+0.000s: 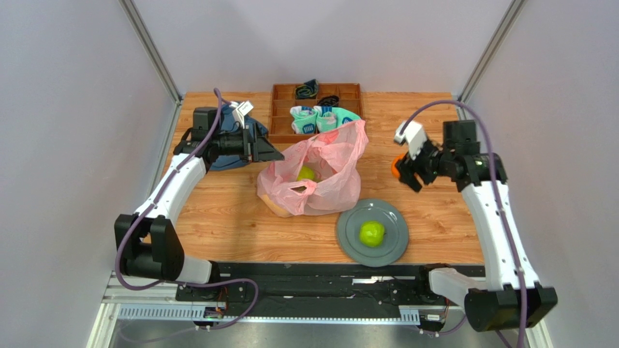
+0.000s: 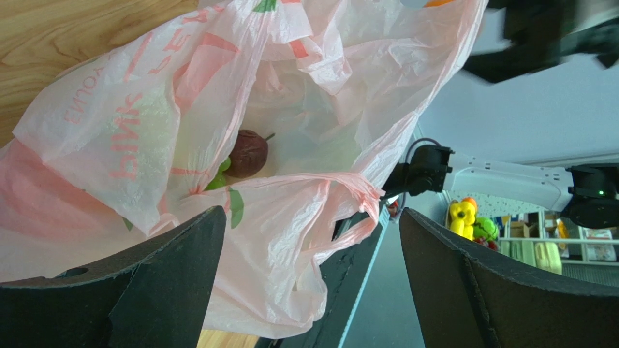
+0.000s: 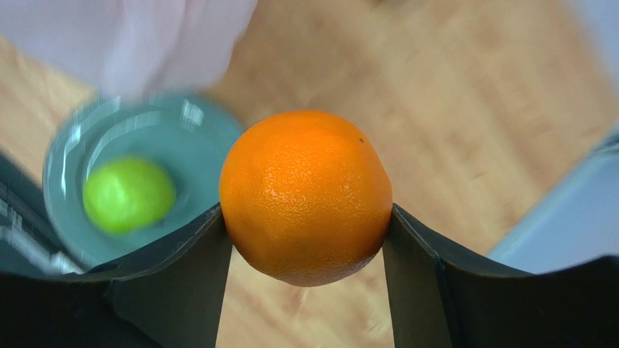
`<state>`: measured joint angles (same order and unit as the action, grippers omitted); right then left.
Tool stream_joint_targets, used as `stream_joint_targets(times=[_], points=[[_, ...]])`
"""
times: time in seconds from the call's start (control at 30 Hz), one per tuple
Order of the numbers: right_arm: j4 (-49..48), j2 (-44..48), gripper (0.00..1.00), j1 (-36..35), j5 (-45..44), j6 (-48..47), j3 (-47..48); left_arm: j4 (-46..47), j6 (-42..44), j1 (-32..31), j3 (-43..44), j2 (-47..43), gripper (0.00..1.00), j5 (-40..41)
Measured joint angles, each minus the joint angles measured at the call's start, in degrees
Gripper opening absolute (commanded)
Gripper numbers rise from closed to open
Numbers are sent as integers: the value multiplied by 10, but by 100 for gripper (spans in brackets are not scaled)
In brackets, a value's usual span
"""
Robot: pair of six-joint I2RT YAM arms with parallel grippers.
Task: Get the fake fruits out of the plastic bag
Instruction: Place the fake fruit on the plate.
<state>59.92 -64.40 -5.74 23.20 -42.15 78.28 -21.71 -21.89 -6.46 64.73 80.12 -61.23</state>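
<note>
The pink plastic bag stands crumpled in the middle of the table, mouth upward. A green fruit shows inside it, and the left wrist view shows a dark plum deep in the bag. My left gripper is open just left of the bag, nothing between its jaws. My right gripper hovers right of the bag, above the table, shut on an orange. A green apple lies on the grey plate.
A wooden tray at the back holds teal-and-white socks and dark items. A blue cloth lies under my left wrist. The plate with its apple sits below-left of the held orange.
</note>
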Motion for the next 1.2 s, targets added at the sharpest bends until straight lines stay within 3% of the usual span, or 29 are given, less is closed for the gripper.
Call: stream_joint_targets(times=[0.17,0.33,0.43,0.5,0.53,0.63,0.8,0.97,1.1,1.2], points=[[63,-47,48,9,-13,-114,-176,-5,2,0,-2,4,98,1],[69,-58,52,-16,-30,-193,-240,-26,14,0,-18,-7,98,3],[51,-69,64,-35,-35,-224,-254,-36,16,-1,-45,-28,98,4],[38,-80,79,-47,-39,-240,-268,-49,25,-7,-64,-43,99,13],[33,-86,98,-52,-41,-245,-275,-57,32,-13,-68,-48,99,19],[19,-97,100,-62,-46,-253,-289,-85,61,-45,-70,-61,99,49],[23,-99,100,-64,-48,-245,-263,-110,88,-90,-69,-67,99,92],[52,-86,100,-64,-49,-221,-140,-143,110,-97,-24,-42,99,142],[53,-46,100,-64,-44,-189,-49,-172,187,-114,36,-41,99,174],[46,-21,100,-64,-40,-150,-11,-178,263,-167,51,-64,86,191]])
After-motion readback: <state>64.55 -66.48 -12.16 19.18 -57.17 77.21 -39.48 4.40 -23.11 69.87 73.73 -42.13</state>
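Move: The plate that the orange is bound for has its middle about 15 cm back from the right hand, straight in line with it, and some 24 cm lower. The green apple stands near the plate's middle, about 16 cm back and 1 cm left of that hand. The plastic bag is roughly 21 cm to its left and 1 cm ahead. From the left hand the bag's middle is about 9 cm right, 2 cm back and 16 cm down; the plate is some 31 cm right and 18 cm back. Swooping down about 20 cm and back some 8 cm, the right hand takes the held orange onto the plate's far part, fingers tipping downward nearly 30 degrees; there it opens and lets go, then rises and draws forward almost to where it began. The left hand, open and empty, swings back and down about 6 cm, then lifts again, shifting slightly right towards the bag's near side. ##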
